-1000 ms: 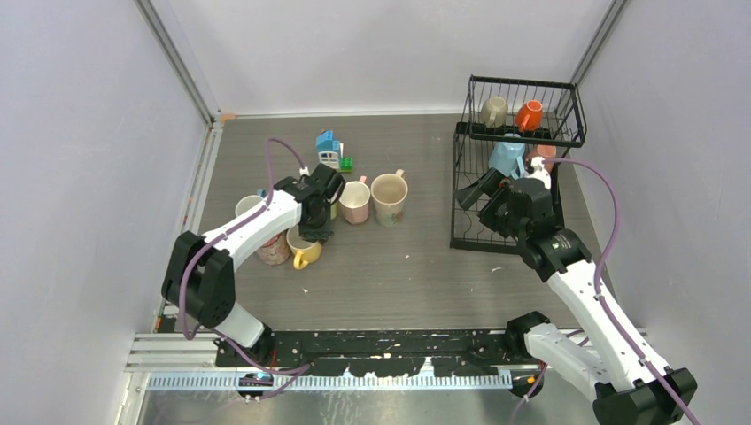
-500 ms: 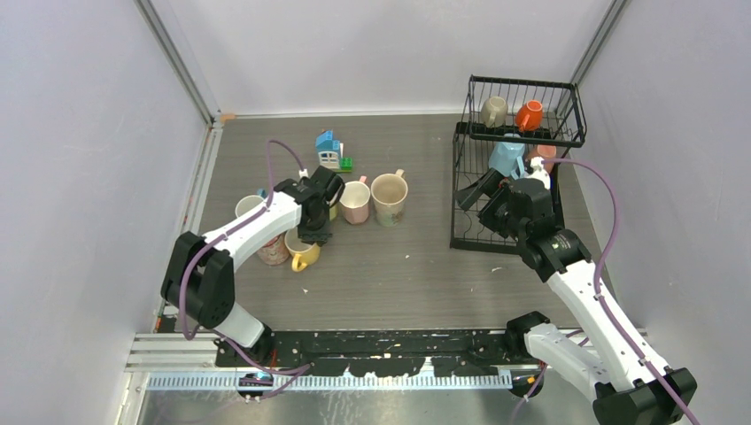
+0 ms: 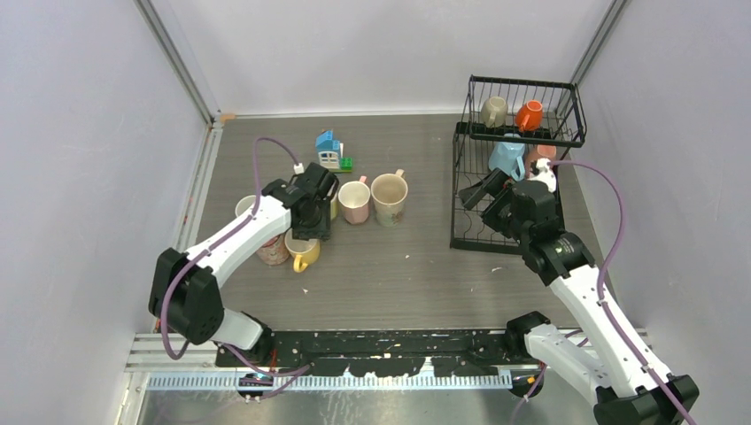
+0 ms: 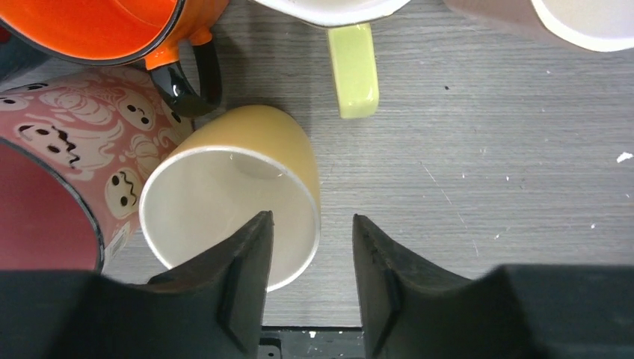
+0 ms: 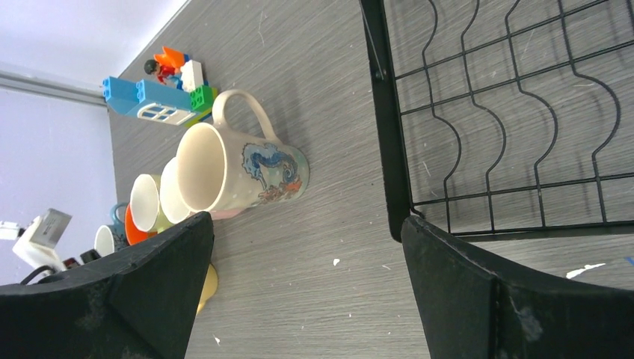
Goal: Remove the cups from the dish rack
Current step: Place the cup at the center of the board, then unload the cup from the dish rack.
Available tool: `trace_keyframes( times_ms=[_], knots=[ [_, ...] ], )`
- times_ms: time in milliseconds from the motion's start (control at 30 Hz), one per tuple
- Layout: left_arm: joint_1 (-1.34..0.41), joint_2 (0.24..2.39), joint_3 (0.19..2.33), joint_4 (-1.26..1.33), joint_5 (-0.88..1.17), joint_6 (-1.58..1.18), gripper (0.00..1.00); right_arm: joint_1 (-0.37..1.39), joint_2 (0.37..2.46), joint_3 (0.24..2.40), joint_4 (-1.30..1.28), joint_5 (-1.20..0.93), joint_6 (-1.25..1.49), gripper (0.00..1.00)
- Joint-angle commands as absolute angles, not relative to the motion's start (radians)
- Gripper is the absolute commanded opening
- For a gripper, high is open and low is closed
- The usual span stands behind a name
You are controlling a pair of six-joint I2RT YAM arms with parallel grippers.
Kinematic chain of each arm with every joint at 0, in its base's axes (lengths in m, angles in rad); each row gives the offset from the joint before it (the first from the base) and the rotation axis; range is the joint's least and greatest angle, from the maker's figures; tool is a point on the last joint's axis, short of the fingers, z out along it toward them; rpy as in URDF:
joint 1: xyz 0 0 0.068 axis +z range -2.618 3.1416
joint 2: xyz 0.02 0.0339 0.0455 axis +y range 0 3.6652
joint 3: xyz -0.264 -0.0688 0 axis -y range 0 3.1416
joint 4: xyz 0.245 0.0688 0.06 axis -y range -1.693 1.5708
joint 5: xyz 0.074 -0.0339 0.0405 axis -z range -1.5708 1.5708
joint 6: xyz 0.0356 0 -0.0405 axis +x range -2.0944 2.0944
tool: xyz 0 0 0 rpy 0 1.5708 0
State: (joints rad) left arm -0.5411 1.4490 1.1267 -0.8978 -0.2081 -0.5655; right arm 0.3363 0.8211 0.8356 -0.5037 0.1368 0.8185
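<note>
The black wire dish rack (image 3: 518, 177) stands at the right. Its upper shelf holds a beige cup (image 3: 494, 111) and an orange cup (image 3: 530, 115); below sit a light blue cup (image 3: 507, 158) and a pinkish cup (image 3: 542, 155). A yellow cup (image 4: 232, 202) rests on the table. My left gripper (image 4: 310, 221) is open over it, one finger above its mouth, the other outside its wall. My right gripper (image 5: 308, 224) is wide open and holds nothing, over bare table beside the dish rack's (image 5: 508, 112) front corner.
Around the yellow cup (image 3: 302, 253) stand a ghost-print pink mug (image 4: 67, 187), an orange mug with a black handle (image 4: 97, 30) and a green-handled mug (image 4: 351, 67). A cream printed mug (image 3: 389, 197) and a pink mug (image 3: 354, 202) sit mid-table, and a toy block house (image 3: 329, 150) behind.
My left jaws have opened off the yellow cup's wall, and the left arm's elbow has swung left. The right gripper has edged slightly toward the rack.
</note>
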Motion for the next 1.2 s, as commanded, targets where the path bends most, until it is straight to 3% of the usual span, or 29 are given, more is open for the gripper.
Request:
trace_keyframes(
  times_ms=[0, 433, 1167],
  knots=[
    [-0.538, 1.361, 1.182, -0.934, -0.187, -0.553, 0.50, 0.331, 0.794, 0.882, -0.508, 0.212, 0.818, 1.00],
    [-0.538, 1.207, 1.248, -0.953, -0.066, -0.525, 0.98, 0.327, 0.740, 0.858, -0.419, 0.422, 0.768, 1.00],
    [-0.540, 1.123, 1.283, -0.917, 0.124, -0.518, 1.00, 0.133, 1.188, 1.451, -0.562, 0.294, 0.546, 1.00]
  ],
)
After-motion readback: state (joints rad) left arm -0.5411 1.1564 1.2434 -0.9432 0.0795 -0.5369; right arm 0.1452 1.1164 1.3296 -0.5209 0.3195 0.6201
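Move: The yellow cup I have just set down is about 3 cm to the left of my left hand and some 6 cm below. The patterned cup stands about 7 cm left of the yellow cup; the black-handled orange cup lies about 8 cm ahead and 6 cm left of my left hand. From my right hand, the orange mug on the rack's upper tier is some 17 cm ahead, 11 cm right and about level; the grey mug is about 7 cm left of the orange mug, and the light-blue cup sits below them, 19 cm ahead, 8 cm right and 16 cm down. I lift my left hand about 12 cm straight off the yellow cup, spreading its half-open fingers fully, then let it drift a little right and back as it rolls left-side-down. Meanwhile I swing my open right hand right, then up and forward towards the rack's upper tier, some 17 cm in all, turning it about 15 degrees clockwise and tipping its fingers up. ##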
